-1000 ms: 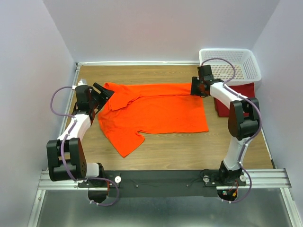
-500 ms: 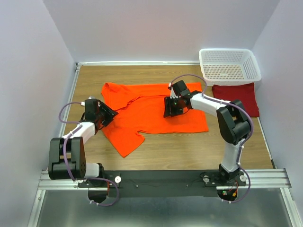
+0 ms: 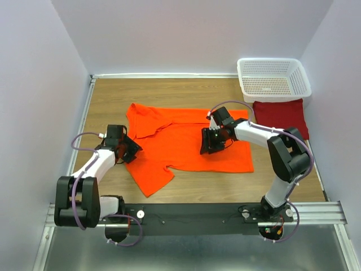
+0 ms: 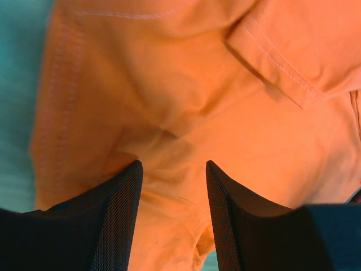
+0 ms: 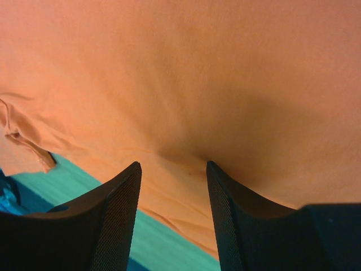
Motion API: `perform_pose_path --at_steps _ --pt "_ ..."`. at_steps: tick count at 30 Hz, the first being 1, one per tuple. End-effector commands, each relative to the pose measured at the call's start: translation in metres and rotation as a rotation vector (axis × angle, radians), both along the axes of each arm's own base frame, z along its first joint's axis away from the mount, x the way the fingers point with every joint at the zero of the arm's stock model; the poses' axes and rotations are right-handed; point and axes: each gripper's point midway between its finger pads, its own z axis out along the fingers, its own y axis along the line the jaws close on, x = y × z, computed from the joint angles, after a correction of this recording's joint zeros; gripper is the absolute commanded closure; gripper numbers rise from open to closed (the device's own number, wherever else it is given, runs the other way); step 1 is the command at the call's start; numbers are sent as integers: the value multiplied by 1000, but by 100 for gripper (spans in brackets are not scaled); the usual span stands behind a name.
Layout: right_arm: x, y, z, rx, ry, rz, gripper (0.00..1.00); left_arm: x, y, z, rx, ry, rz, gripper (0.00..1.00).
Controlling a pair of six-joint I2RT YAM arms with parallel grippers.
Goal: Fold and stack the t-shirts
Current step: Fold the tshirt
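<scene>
The bright orange t-shirt (image 3: 180, 141) lies spread on the wooden table, one sleeve pointing toward the near edge. My left gripper (image 3: 133, 150) is at its left edge and my right gripper (image 3: 210, 144) is over its middle. In the left wrist view the left gripper (image 4: 174, 166) stands open, tips down on rumpled orange cloth (image 4: 169, 84). The right wrist view shows the right gripper (image 5: 174, 166) open too, tips on the orange cloth (image 5: 197, 73) near its hem. The dark red t-shirt (image 3: 280, 114) lies folded at the right.
A white mesh basket (image 3: 273, 79) stands at the back right corner, just behind the dark red shirt. Bare table (image 3: 169, 90) lies beyond the orange shirt. Pale walls close in the left, back and right sides.
Both grippers came toward the near edge, the right one from the shirt's far right corner to its middle. The orange shirt slid nearer and flattened. The left jaws narrowed.
</scene>
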Motion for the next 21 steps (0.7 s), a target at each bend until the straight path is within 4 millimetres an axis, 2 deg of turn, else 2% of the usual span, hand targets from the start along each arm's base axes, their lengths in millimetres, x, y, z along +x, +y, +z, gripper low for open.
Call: perform_pose_path --at_steps 1,2,4,6,7,8,9,11,12,13,14,15,16,18,19,21 --pt "-81 -50 -38 -206 288 -7 41 -38 1 -5 -7 120 31 43" --pt "-84 -54 -38 -220 295 -3 41 -40 0 -2 -16 117 25 44" --pt "-78 -53 -27 -215 256 0 41 -43 -2 3 -27 122 19 43" --pt "-62 -50 -10 -205 182 -6 40 -26 -4 21 -27 58 1 42" --pt "-40 -47 5 -208 106 -25 40 -10 -4 38 -25 -3 -7 37" --pt "-30 -47 15 -207 70 -33 40 1 -3 49 -14 -52 -13 33" --pt "-8 -47 34 -186 4 -66 40 28 -1 75 18 -167 -38 25" --pt "14 -52 52 -157 -44 -107 41 61 8 102 91 -291 -50 20" --pt "23 -57 57 -154 -61 -132 41 75 10 112 117 -330 -71 18" --pt "36 -71 60 -158 -74 -185 41 90 10 109 141 -338 -104 18" --pt "50 -82 65 -171 -111 -227 41 112 9 131 192 -423 -172 17" --pt "58 -91 66 -172 -122 -260 43 125 6 118 202 -403 -215 17" --pt "71 -106 68 -134 -131 -318 44 140 0 129 224 -449 -296 16" --pt "81 -113 72 -64 -132 -354 45 152 -4 117 230 -420 -357 16" --pt "86 -117 75 -19 -128 -369 46 156 -5 98 222 -372 -381 16" --pt "95 -111 82 16 -166 -327 50 163 -7 93 222 -362 -400 16"
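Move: The orange t-shirt's far left corner lies about 20 cm straight ahead of the left gripper, roughly level with the cloth under its tips; the shirt's turned-over flap is some 13 cm ahead and 8 cm right, its near sleeve about 12 cm back and 6 cm right. From the right gripper, the shirt's far right corner is about 14 cm ahead and 18 cm right, the red folded shirt some 11 cm ahead and 33 cm right, the white basket 29 cm ahead and 31 cm right. Keep both sets of fingertips down on the orange t-shirt and drag it back about 3 cm, then lift both grippers free. Send the left one forward and up over the turned-over side to the far left corner, opening it wider and tilting its fingers more forward, some 20 degrees. Swing the right one right, forward and up towards the far right corner, about 15 cm, turning it clockwise with the opening kept. ##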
